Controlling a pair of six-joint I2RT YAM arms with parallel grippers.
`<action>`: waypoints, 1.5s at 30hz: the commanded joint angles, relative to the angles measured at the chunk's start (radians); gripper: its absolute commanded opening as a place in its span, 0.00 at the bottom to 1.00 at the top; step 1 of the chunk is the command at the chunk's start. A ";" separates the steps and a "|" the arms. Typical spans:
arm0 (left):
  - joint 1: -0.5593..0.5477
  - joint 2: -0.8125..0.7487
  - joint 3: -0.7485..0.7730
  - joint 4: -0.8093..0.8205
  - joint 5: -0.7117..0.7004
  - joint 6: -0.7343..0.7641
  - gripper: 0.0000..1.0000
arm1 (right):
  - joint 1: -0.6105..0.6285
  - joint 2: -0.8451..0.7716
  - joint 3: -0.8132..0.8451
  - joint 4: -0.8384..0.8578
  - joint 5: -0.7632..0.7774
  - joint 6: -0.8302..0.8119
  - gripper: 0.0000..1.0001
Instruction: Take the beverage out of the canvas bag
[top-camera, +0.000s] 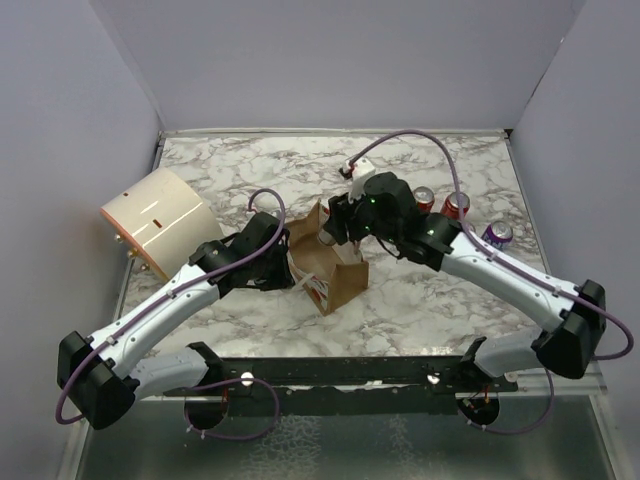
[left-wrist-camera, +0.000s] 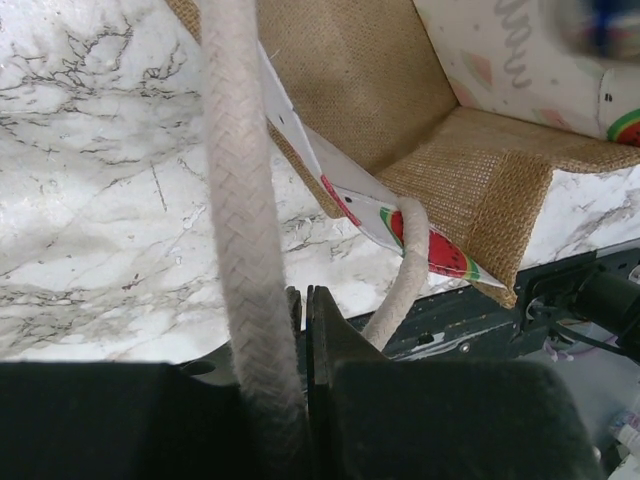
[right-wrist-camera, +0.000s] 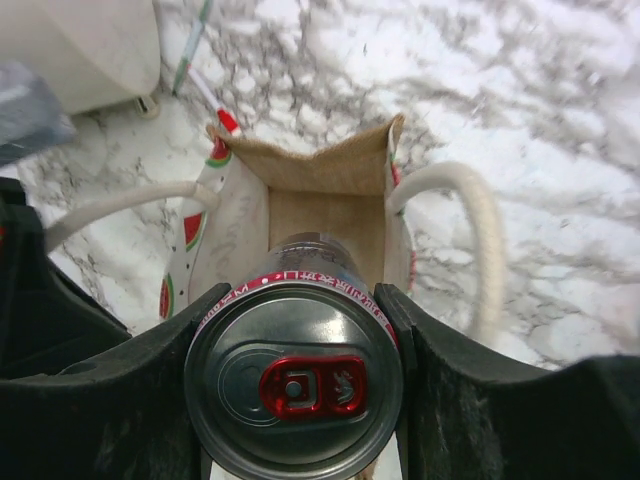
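Observation:
The canvas bag (top-camera: 338, 268) is a small brown tote with a watermelon print, standing mid-table. My right gripper (top-camera: 335, 232) is above its open mouth, shut on a beverage can (right-wrist-camera: 295, 378) with a silver top and red tab. The can hangs over the bag's opening (right-wrist-camera: 325, 200). My left gripper (left-wrist-camera: 300, 310) is at the bag's left side, shut on a white rope handle (left-wrist-camera: 240, 220). The bag's burlap wall (left-wrist-camera: 370, 80) fills the upper part of the left wrist view.
A large cream cylinder (top-camera: 160, 218) lies at the left. Three cans stand on the marble behind the right arm: two red-topped ones (top-camera: 425, 198) (top-camera: 456, 205) and a purple one (top-camera: 497, 234). The bag's other rope handle (right-wrist-camera: 480, 230) loops out to the right.

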 joint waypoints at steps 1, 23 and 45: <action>0.003 -0.008 -0.016 0.028 0.030 0.007 0.10 | 0.003 -0.170 0.031 0.154 0.121 -0.093 0.02; 0.003 0.074 0.051 0.027 0.046 0.054 0.10 | -0.428 -0.032 0.048 0.509 0.616 -0.353 0.02; 0.003 0.098 0.062 0.026 0.029 0.094 0.10 | -0.945 0.232 -0.073 0.404 0.411 0.036 0.02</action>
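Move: The right hand already holds the last can just above the bag, whose middle is about 4 cm to the left and some 14 cm below. The bare table spot it is bound for lies around 18 cm ahead, 45 cm right and 16 cm down; short of it stand the right-hand red can (about 15 ahead, 31 right) and the rightmost purple can (about 5 ahead, 39 right). From the left hand, that spot is roughly 30 cm ahead and 56 right. Its fingers keep their unchanged grip on the can as the right hand first lifts steeply some 17 cm, fingers tipping upward, then sweeps fast about 45 cm right and 18 cm forward towards the free spot beyond the standing cans, sinking about 20 cm on the way and turning nearly 80 degrees clockwise. The left hand stays nearly still with the bag's rope handle in its shut fingers. ##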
